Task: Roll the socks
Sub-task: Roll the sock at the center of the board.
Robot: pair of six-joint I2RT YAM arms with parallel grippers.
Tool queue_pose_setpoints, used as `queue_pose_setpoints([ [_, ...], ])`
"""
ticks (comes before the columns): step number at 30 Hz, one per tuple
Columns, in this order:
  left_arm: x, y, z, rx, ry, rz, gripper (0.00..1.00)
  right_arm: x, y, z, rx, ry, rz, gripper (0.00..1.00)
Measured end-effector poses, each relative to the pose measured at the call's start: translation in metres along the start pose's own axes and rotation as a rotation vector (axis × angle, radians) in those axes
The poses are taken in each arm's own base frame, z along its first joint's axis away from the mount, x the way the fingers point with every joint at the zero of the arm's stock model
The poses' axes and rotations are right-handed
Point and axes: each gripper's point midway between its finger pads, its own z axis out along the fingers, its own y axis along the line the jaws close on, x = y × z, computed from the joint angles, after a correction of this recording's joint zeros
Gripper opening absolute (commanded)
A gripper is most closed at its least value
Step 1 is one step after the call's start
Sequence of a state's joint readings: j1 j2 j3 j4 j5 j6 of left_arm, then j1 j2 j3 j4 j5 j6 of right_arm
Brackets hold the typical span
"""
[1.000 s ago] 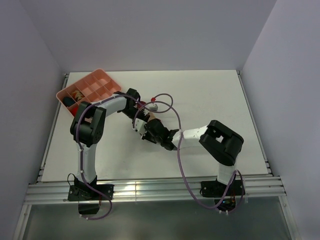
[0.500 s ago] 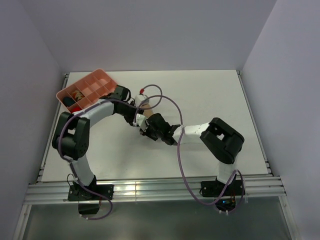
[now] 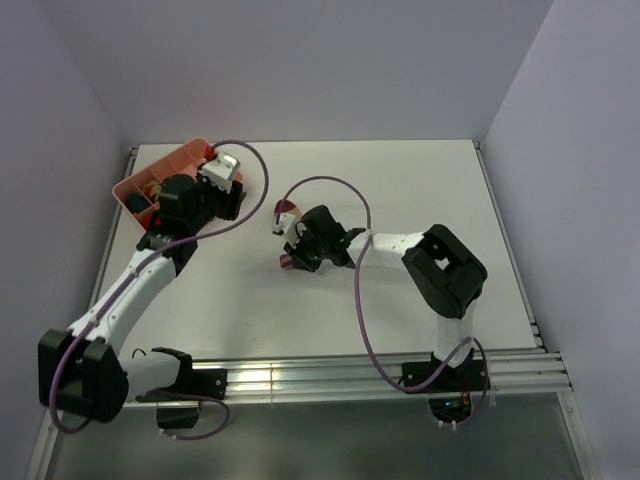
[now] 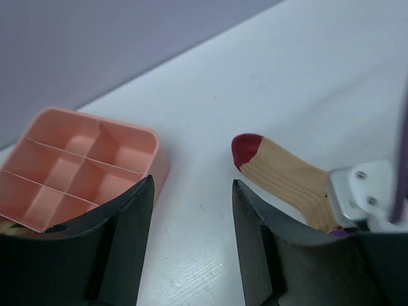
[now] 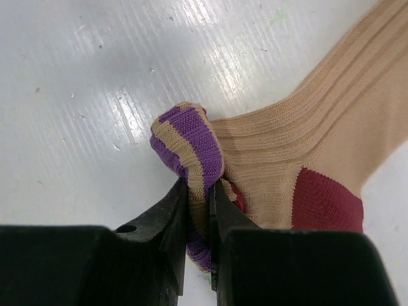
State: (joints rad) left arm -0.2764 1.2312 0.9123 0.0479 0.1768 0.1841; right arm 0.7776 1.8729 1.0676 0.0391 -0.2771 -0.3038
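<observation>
One of the socks (image 3: pixel 287 225), tan with a dark red toe (image 4: pixel 247 148) and heel (image 5: pixel 326 205), lies mid-table. Its purple-and-tan striped cuff (image 5: pixel 191 150) is folded up and pinched between the jaws of my right gripper (image 5: pixel 199 191), which is shut on it; the gripper (image 3: pixel 294 256) sits low over the table. My left gripper (image 4: pixel 191 182) is open and empty, hovering between the pink tray (image 4: pixel 137 137) and the sock's toe. From above, the left gripper (image 3: pixel 220 195) is by the tray's right side. Something brown-patterned (image 3: pixel 155 187) lies in one tray compartment.
The pink compartment tray (image 3: pixel 190 152) stands at the back left corner of the white table. Purple cables loop over both arms. The right arm's forearm (image 3: pixel 395 245) stretches across the table's middle.
My left arm has pulled back from the sock to the tray and its jaws have opened. My right gripper has stayed on the cuff and shifted slightly back.
</observation>
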Motion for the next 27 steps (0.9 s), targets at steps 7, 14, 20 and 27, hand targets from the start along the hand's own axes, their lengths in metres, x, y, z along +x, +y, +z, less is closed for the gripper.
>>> queue_pose_setpoints([
  [7, -0.034, -0.019, -0.053, 0.052, -0.219, 0.115, 0.58, -0.006, -0.001, 0.006, -0.159, 0.065, 0.110, 0.00],
  [14, 0.025, -0.080, -0.058, 0.256, -0.146, 0.274, 0.59, -0.007, -0.004, 0.008, -0.300, 0.116, 0.254, 0.00],
  [20, 0.068, -0.126, -0.055, 0.444, -0.052, 0.374, 0.59, -0.006, -0.007, 0.009, -0.399, 0.131, 0.402, 0.00],
  [27, 0.117, -0.156, -0.042, 0.595, 0.071, 0.443, 0.57, -0.003, -0.009, 0.006, -0.484, 0.118, 0.515, 0.00],
])
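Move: Back, right and below the open left hand lies the sock's purple-striped cuff, about 9 cm back, 9 cm right and 21 cm down, already pinched between the right hand's fingertips. The sock's red toe is some 4 cm ahead of the left hand and 8 cm right, 22 cm down, which puts it about 14 cm straight ahead of the right hand and 2 cm lower. The pink box's middle stands roughly 8 cm ahead and 18 cm left of the left hand, 20 cm down. Coming back from beside the box towards the pinched cuff, the left hand first rises about 4 cm, then sinks some 17 while drawing back 13 cm and right, turning clockwise, its fingers staying open. The right hand keeps its pinch on the cuff almost in place and rolls about 40 degrees, its fingertips swinging back towards the base. ##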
